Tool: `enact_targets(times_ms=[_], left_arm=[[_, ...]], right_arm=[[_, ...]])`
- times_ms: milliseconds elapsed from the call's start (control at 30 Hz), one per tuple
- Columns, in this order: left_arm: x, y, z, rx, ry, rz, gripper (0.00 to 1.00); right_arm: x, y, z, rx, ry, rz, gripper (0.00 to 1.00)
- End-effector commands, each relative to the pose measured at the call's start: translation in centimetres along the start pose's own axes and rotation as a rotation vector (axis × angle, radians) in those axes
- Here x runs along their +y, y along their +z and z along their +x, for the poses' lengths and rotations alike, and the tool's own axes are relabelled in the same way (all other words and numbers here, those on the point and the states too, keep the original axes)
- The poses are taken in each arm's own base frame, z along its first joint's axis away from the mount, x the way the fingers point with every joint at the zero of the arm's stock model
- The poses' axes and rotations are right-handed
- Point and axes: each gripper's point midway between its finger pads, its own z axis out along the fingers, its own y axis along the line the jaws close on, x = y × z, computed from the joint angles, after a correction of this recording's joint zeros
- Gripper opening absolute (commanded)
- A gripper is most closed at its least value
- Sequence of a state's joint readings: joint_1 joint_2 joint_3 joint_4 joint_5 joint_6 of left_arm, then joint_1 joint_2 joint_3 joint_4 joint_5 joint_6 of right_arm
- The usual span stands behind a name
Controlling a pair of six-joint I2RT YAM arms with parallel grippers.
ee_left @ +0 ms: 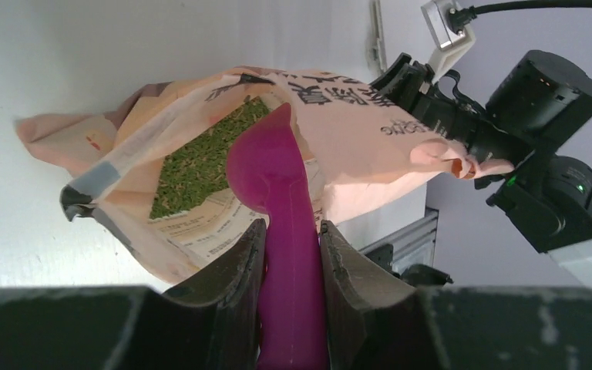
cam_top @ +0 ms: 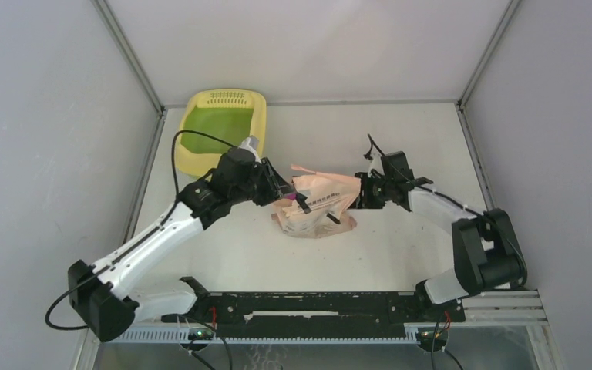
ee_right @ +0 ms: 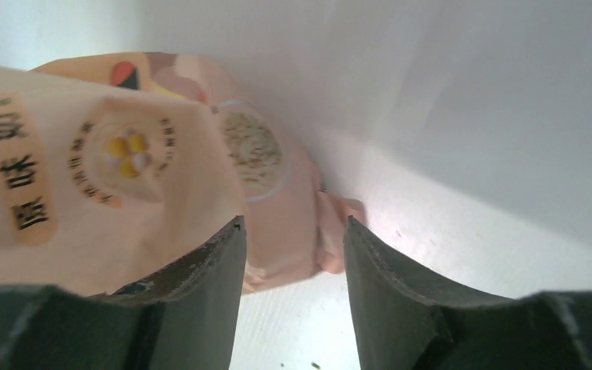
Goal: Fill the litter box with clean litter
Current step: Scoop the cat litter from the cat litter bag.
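Note:
The pale yellow litter box (cam_top: 187, 146) with a green floor sits at the far left of the table. A peach printed bag (cam_top: 324, 202) lies mid-table, and green clean litter (ee_left: 200, 158) shows inside its opening. My left gripper (ee_left: 293, 225) is shut on the handle of a magenta scoop (ee_left: 270, 166), whose bowl rests at the bag's mouth. My right gripper (ee_right: 294, 223) is at the bag's other end (ee_right: 277, 200). Its jaws stand apart around a corner of the bag without pressing it.
Grey walls close in the table on the left, back and right. A black rail (cam_top: 316, 308) with the arm bases runs along the near edge. A few loose granules (ee_right: 314, 364) lie on the white table under the right gripper.

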State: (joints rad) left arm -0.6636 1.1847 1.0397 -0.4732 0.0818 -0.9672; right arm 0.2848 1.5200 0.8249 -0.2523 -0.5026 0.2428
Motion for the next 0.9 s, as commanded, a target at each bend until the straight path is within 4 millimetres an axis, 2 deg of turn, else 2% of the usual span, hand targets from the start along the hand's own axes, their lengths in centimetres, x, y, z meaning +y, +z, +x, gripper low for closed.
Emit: enact_targets(times_ms=[0,100,167,267,400,567,700,867], left_arm=[[-2.1,-3.6,0.5,-0.033,0.044,0.068,0.0],[-2.3,-5.0,1.2,-0.04,0.056,0.07,0.0],[-2.0,-5.6,1.5,-0.052,0.061,0.056,0.0],[-1.1,-5.7,2.8,-0.038,0.051,0.047,0.0],[0.0,-5.0,4.7,-0.015,0.04,0.037,0.0],[1.1,-5.2,6.3,-0.018,0.046,0.014,0.0],[2.6,-6.2,6.9,-0.053,0.039,-0.015,0.0],[4.2,-6.9,8.3,-0.08,0.017,-0.022,0.0]], right_arm=[[-2.3,-3.2,-1.8,-0.15,0.081,0.135,0.6],[-3.0,-5.8,-3.3,-0.236,0.148,0.144,0.71],[-1.9,-7.7,-4.2,-0.29,0.169,0.096,0.78],[0.0,-9.7,-4.5,-0.328,0.184,0.022,0.98],[3.0,-11.6,-4.1,-0.292,0.261,-0.139,0.99],[4.4,-13.4,-3.1,-0.279,0.343,-0.182,0.99],[6.8,-14.3,-1.0,-0.217,0.409,-0.257,0.99],[8.2,-15.4,1.6,-0.225,0.572,-0.284,0.99]])
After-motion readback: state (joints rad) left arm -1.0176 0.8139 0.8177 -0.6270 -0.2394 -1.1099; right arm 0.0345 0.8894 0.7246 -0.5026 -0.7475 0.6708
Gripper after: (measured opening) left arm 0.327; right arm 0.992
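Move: The left hand holds the scoop with its bowl in the cat litter bag's mouth; the bag's middle lies about 9 cm to its right, 4 cm back and 13 cm below. The litter box is some 17 cm ahead of the left hand, 17 cm left and 16 cm lower. From the right hand, low at the bag's right side, the bag's middle is about 11 cm left and 4 cm back, at nearly its height. Left hand draws the scoop back about 10 cm; right hand opens, rising some 14 cm off the bag. ##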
